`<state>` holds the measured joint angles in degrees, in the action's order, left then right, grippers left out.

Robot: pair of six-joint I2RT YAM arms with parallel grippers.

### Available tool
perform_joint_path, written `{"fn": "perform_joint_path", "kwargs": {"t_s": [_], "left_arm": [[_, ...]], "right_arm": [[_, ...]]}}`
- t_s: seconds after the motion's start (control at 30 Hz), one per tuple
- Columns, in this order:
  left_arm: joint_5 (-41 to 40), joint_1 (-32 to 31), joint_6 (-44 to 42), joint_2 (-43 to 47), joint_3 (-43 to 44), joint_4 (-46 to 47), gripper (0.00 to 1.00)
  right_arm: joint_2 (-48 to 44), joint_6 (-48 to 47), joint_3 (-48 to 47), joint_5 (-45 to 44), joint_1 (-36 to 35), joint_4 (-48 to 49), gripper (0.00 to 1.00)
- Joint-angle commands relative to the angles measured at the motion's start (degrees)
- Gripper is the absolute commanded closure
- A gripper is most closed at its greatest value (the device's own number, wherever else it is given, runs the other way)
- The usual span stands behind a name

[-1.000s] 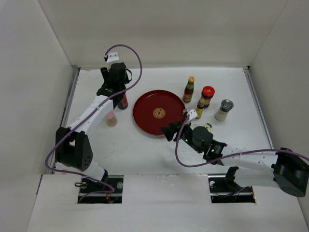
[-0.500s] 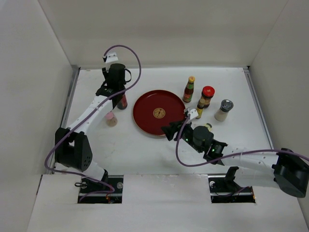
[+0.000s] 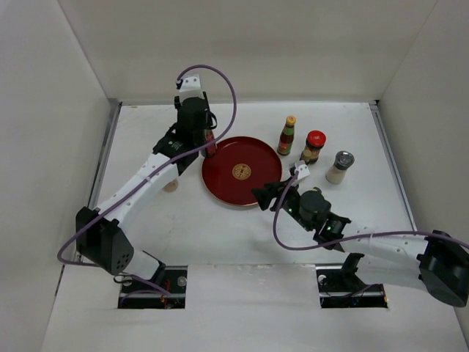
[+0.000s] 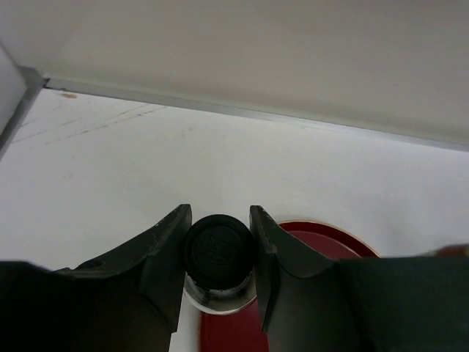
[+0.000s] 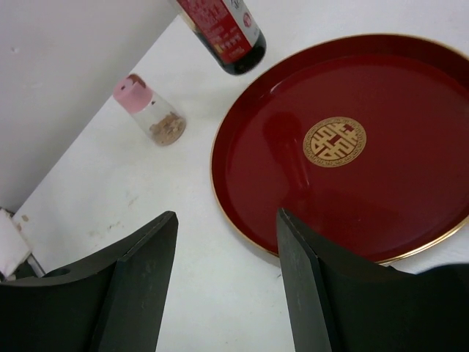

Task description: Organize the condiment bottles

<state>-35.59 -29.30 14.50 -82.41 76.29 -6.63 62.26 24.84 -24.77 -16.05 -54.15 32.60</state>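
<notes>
My left gripper (image 4: 220, 246) is shut on the black cap of a dark bottle with a red label (image 4: 219, 247), holding it upright at the left rim of the round red tray (image 3: 223, 183). The right wrist view shows that bottle (image 5: 223, 33) just outside the tray (image 5: 410, 220), with a pink-capped bottle (image 5: 150, 110) standing to its left. My right gripper (image 5: 227, 215) is open and empty over the table by the tray's near edge, seen from above (image 3: 265, 195). A yellow-capped bottle (image 3: 286, 135), a red-capped jar (image 3: 314, 147) and a silver-capped jar (image 3: 339, 166) stand right of the tray.
White walls close in the table on the left, back and right. The left arm (image 3: 146, 176) stretches diagonally over the pink-capped bottle. The right arm (image 3: 352, 238) lies low across the near right of the table.
The left gripper closed on the black-capped bottle and carried it right to the tray's left rim. The right gripper shifted slightly right and stayed open.
</notes>
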Motion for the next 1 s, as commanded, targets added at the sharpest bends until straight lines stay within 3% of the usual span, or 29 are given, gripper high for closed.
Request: {"fn": "perform_joint_path", "kwargs": {"t_s": [0.0, 0.33, 0.7, 0.77, 0.97], "left_arm": [[-0.2, -3.3, -0.2, -0.5, 5.8, 9.9, 0.85], [2.3, -5.3, -0.3, -11.8, 13.5, 11.7, 0.85], [3.3, -5.5, -1.0, -15.2, 11.3, 14.8, 0.83], [3.4, -5.5, -1.1, -15.2, 9.6, 15.9, 0.75], [2.4, -6.5, -0.9, -12.5, 3.2, 19.6, 0.32]], "right_arm": [[-2.9, 2.7, 1.0, -1.0, 2.2, 3.9, 0.37], [-5.2, 4.1, 2.4, -0.7, 5.0, 3.9, 0.36], [-3.5, 4.1, 1.8, -0.6, 4.8, 3.9, 0.36], [-3.5, 4.1, 1.8, -0.4, 5.0, 3.9, 0.36], [-3.1, 4.1, 1.8, -0.4, 5.0, 3.9, 0.34]]}}
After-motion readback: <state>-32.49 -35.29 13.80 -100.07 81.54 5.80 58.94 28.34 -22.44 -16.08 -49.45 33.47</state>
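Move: Some 14 cm to the left hand's right, level with it in reach and about 26 cm below, lies the middle of the red tray; this hand already holds the dark-capped soy sauce bottle by its top. The pink-capped shaker stands roughly 14 cm to this hand's left and 8 cm back, the yellow-capped sauce bottle about 30 cm to its right and 7 cm farther out. From the right hand, the tray's middle is some 17 cm ahead, 5 cm left and 12 cm lower. Swinging the held soy sauce bottle about 10 cm right over the tray, the left hand also reaches some 5 cm forward and sinks about 6 cm, turning roughly 10 degrees clockwise, to set the bottle's base down. It then almost stops, and the fingers open and let go of the cap. The right hand edges about 3 cm right and slightly forward early on, then stays, open and empty. ##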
